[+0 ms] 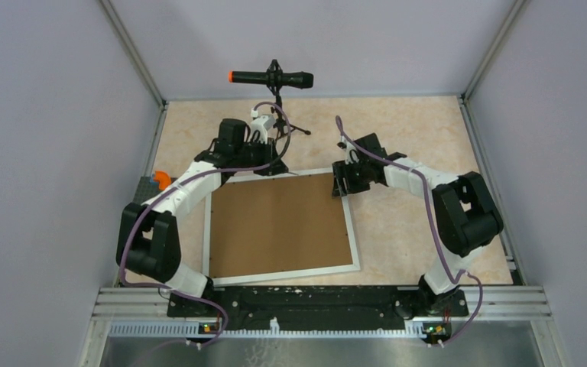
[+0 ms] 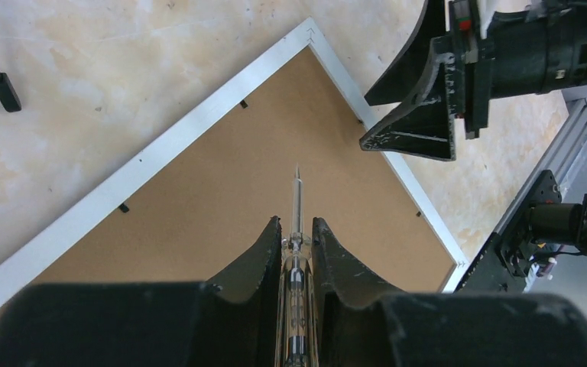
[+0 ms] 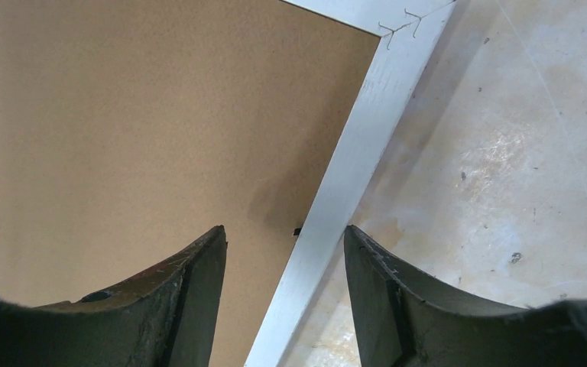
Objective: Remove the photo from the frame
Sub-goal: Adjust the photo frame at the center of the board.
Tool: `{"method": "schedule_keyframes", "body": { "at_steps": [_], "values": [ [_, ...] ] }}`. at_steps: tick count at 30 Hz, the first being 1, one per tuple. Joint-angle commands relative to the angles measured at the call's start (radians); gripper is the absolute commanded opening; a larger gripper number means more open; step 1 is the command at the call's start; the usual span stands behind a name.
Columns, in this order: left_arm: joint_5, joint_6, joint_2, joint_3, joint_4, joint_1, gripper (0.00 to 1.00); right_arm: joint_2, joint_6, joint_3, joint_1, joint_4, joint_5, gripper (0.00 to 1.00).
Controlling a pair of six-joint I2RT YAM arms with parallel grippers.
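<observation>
The white frame [image 1: 283,274] lies face down on the table with its brown backing board [image 1: 275,225] up. The photo is hidden beneath the board. My left gripper [image 2: 296,223] hovers over the board near the far edge, shut on a screwdriver [image 2: 296,195] with a clear handle; its thin metal shaft points toward the far right corner. Small black tabs [image 2: 124,207] line the board's edge. My right gripper [image 3: 284,229] is open, its fingers straddling the frame's right border [image 3: 351,160] close to the far right corner, beside one tab [image 3: 297,230].
A black microphone with an orange tip [image 1: 271,78] stands on a tripod behind the frame; one tripod leg [image 2: 0,84] rests on the table. An orange and black object [image 1: 159,180] sits at the left table edge. A metal rail [image 1: 321,298] runs along the near edge.
</observation>
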Motion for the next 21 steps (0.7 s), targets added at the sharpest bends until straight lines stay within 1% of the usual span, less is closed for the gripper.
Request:
{"method": "schedule_keyframes", "body": {
  "at_steps": [1, 6, 9, 15, 18, 21],
  "values": [
    [0.012, -0.020, -0.098, -0.006, 0.001, 0.001, 0.00, -0.036, -0.009, 0.000, 0.033, 0.002, 0.113, 0.55],
    [-0.024, -0.034, -0.142, -0.055, 0.034, 0.001, 0.00, -0.026, -0.004, -0.014, 0.049, 0.003, 0.175, 0.48],
    [-0.034, -0.038, -0.148, -0.064, 0.037, 0.001, 0.00, -0.024, -0.003, -0.023, 0.061, 0.006, 0.188, 0.45],
    [-0.036, -0.050, -0.147, -0.061, 0.044, 0.001, 0.00, -0.014, 0.003, -0.025, 0.089, 0.008, 0.212, 0.43],
    [-0.044, -0.049, -0.148, -0.061, 0.043, 0.002, 0.00, 0.003, 0.013, -0.022, 0.090, 0.006, 0.240, 0.36],
    [-0.054, -0.050, -0.145, -0.062, 0.041, 0.001, 0.00, 0.039, 0.022, 0.001, 0.090, -0.007, 0.257, 0.19]
  ]
}}
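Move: Just under the open right fingers, roughly 2 cm below and 1 cm to the right, is the grip spot on the frame's right rail. The frame's far right corner lies about 6 cm ahead and 1 cm left of the right hand; the middle of the backing board is some 9 cm back and 16 cm left. From the left hand, the grip spot is about 16 cm right, 4 cm back and 14 cm below. Sinking about 1.5 cm onto the frame's right rail, with a slight drift left, the right hand tilts some 10 degrees so its fingers point more steeply down. They close from wide open to about half that gap, one tip coming to the rail's inner edge by the black tab, the other to its outer edge. The left hand, still holding the screwdriver, backs off about 1.5 cm and rises 2. ##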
